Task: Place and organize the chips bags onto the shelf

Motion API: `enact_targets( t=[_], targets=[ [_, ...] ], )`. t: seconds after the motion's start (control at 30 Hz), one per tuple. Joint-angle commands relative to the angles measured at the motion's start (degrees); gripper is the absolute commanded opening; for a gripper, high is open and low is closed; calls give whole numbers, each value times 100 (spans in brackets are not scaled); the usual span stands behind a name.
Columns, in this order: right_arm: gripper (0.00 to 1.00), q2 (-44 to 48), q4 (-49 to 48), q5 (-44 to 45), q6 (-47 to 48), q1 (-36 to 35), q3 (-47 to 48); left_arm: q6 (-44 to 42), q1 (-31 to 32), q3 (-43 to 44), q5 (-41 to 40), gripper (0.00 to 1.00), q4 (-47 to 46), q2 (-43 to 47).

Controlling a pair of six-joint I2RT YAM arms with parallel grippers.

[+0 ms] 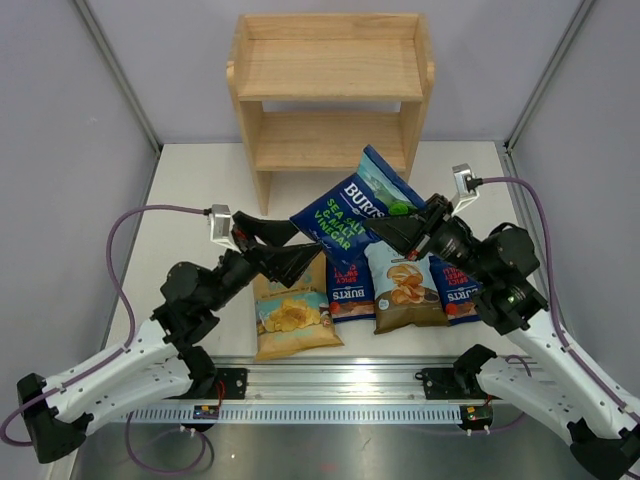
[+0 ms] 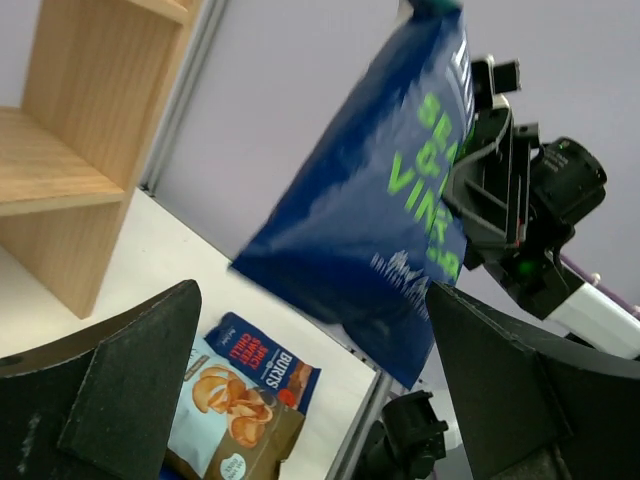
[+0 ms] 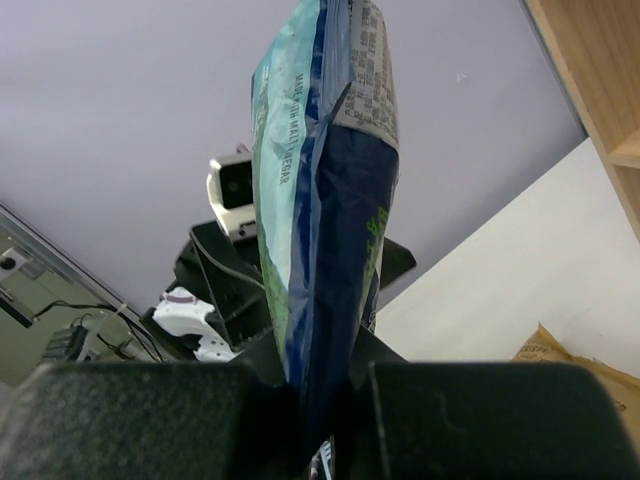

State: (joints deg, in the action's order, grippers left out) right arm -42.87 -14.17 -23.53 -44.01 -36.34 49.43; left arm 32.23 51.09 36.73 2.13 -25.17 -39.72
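Observation:
A dark-blue Burts sea salt and vinegar bag (image 1: 348, 212) hangs tilted in the air in front of the shelf (image 1: 330, 85). My right gripper (image 1: 408, 226) is shut on its right edge; in the right wrist view the bag (image 3: 325, 200) stands edge-on, pinched in the gripper (image 3: 325, 400). My left gripper (image 1: 308, 245) is open at the bag's lower left corner, jaws wide and not touching it. On the table lie a tan-yellow bag (image 1: 290, 312), a small Burts bag (image 1: 350, 288), a light-blue and brown bag (image 1: 405, 288) and another small Burts bag (image 1: 462, 298).
Both wooden tiers of the shelf (image 2: 70, 170) are bare. The four lying bags form a row just ahead of the metal rail (image 1: 340, 385) at the near edge. Grey walls close in both sides. The shelf fills the space behind the raised bag.

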Motion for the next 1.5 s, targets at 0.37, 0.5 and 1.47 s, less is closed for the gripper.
enact_targets(
  t=[0.37, 0.5, 1.47],
  targets=[
    [9, -854, -208, -1240, -204, -49, 1227, 1276, 15, -237, 1052, 98, -2818, -562],
    [9, -1109, -508, -1839, -416, -49, 1315, 1391, 32, -254, 1044, 84, -2994, -642],
    [81, -239, 2999, 964, 1492, -49, 2088, 2068, -116, 1106, -2656, 7, 495, -105]
  ],
)
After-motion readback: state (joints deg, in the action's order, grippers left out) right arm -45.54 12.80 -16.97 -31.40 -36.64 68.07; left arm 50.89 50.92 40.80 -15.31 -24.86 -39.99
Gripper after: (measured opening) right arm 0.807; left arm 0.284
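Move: The sea-salt Burts bag hangs in the right hand's closed fingers, its middle about 6 cm ahead of the open left hand, 10 to its right and 5 above; from the right hand it is roughly 3 cm ahead, 5 left and 2 above. Far below the left hand, some 36 cm, lie the golden chips bag, level with it and 3 to its left, and the red-label Burts bag, 4 ahead and 10 right. Left hand rises and backs 4 cm, pinches the offered bag, swings forward-left; right opens, withdraws 6 cm right. ##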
